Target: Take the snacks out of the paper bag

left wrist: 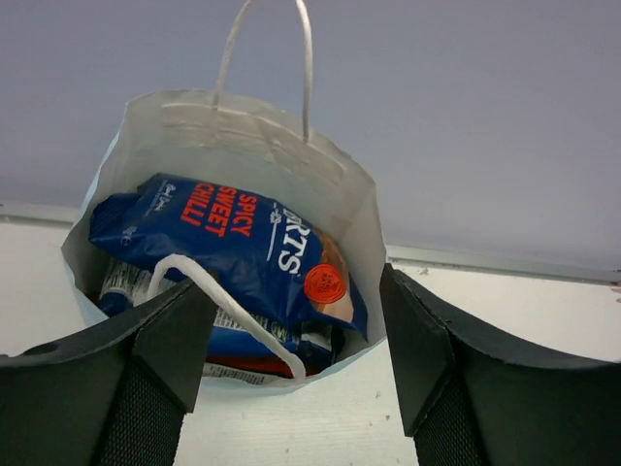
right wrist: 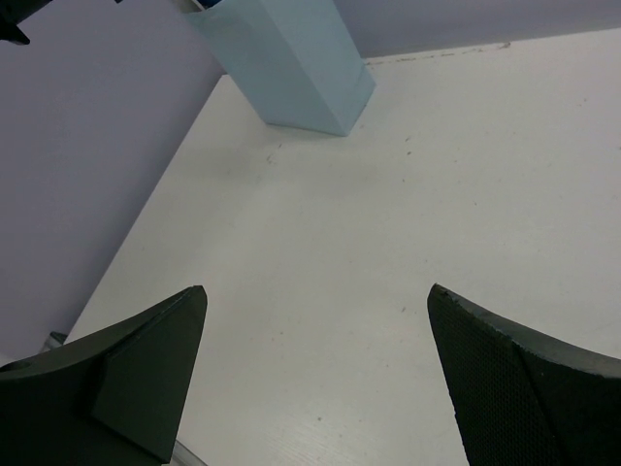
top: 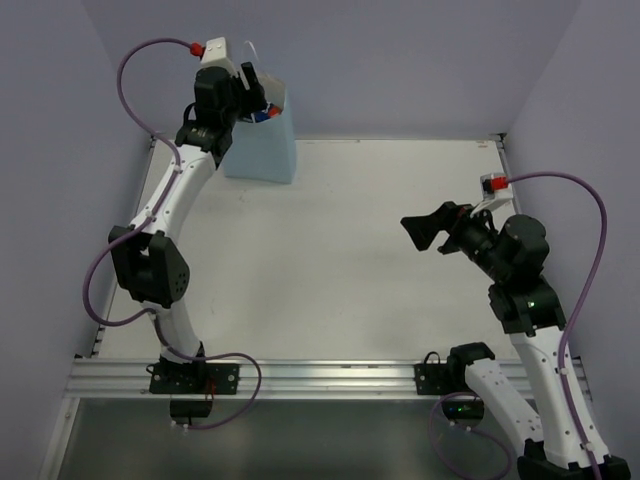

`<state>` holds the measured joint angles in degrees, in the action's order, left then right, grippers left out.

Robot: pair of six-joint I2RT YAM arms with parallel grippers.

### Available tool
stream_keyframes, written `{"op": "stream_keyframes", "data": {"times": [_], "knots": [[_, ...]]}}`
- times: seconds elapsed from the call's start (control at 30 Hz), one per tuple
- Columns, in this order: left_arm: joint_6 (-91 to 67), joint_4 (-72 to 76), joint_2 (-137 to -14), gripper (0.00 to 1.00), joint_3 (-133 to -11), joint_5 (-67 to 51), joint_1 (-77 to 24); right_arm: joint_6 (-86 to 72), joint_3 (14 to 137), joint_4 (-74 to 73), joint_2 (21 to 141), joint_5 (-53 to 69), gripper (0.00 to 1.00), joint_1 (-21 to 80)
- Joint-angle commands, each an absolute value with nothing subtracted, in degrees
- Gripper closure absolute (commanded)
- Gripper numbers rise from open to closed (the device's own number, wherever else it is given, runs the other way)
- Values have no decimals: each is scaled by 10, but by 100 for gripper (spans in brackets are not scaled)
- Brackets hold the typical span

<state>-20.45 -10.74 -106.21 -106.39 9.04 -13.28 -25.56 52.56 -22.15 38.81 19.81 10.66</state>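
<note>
The light blue paper bag point(top: 265, 150) stands upright at the table's far left. In the left wrist view its white inside point(left wrist: 243, 136) is open to me, one cord handle point(left wrist: 228, 306) drooping across the mouth. A dark blue snack packet with red lettering point(left wrist: 233, 238) lies on top inside. More packets show beneath it, mostly hidden. My left gripper point(top: 258, 100) is open and empty, just above the bag's near rim point(left wrist: 291, 340). My right gripper point(top: 425, 232) is open and empty point(right wrist: 315, 320), far from the bag point(right wrist: 291, 58), over bare table at the right.
Lilac walls close in the white table point(top: 380, 260) at the back and both sides. A metal rail point(top: 320, 375) runs along the near edge, with the arm bases and purple cables.
</note>
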Motion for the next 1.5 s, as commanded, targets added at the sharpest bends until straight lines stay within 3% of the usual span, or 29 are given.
{"op": "stream_keyframes", "data": {"times": [0.0, 0.13, 0.37, 0.47, 0.77, 1.17, 1.27, 1.47], "knots": [[-274, -41, -1049, 27, -1078, 62, -136, -262, 519, -194, 382, 211, 1, 107], [-291, -48, -1044, 43, -1070, 49, -137, -262, 520, -197, 381, 209, 1, 107], [-306, -69, -1004, 93, -1032, 37, -138, -263, 515, -198, 368, 211, 1, 107], [-312, -79, -974, 100, -1015, 22, -138, -262, 516, -201, 362, 211, 1, 106], [-314, -158, -855, 100, -970, -17, -137, -249, 511, -200, 342, 202, 1, 107], [-294, -288, -622, 100, -774, -60, -137, -244, 526, -168, 370, 270, 1, 112], [-288, -325, -564, 100, -740, -62, -137, -244, 553, -164, 400, 270, 1, 140], [-288, -371, -485, 97, -679, -55, -137, -215, 651, -198, 522, 162, 1, 301]]}}
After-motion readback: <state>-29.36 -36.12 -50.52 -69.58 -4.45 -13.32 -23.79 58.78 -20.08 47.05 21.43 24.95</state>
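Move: The paper bag's near handle arches at about the left hand's height, 2 cm to its left and 1 cm ahead, between the open fingers. The bag's middle lies some 8 cm ahead, 3 cm left and 20 cm below that hand; the blue snack pack in its mouth is about 9 cm ahead, 3 cm left and 8 cm down. From the right hand, the near handle is roughly 34 cm ahead, 34 cm left and 2 cm up. The bag's near handle is pinched as the left hand eases 2 cm right, rolls some 10 degrees with its left side down and shuts its fingers. The left hand then hauls the bag by that handle almost straight back towards the base, about 29 cm, turning slightly clockwise. Late on, the open right hand swings some 7 cm left towards the bag, turning counter-clockwise. ##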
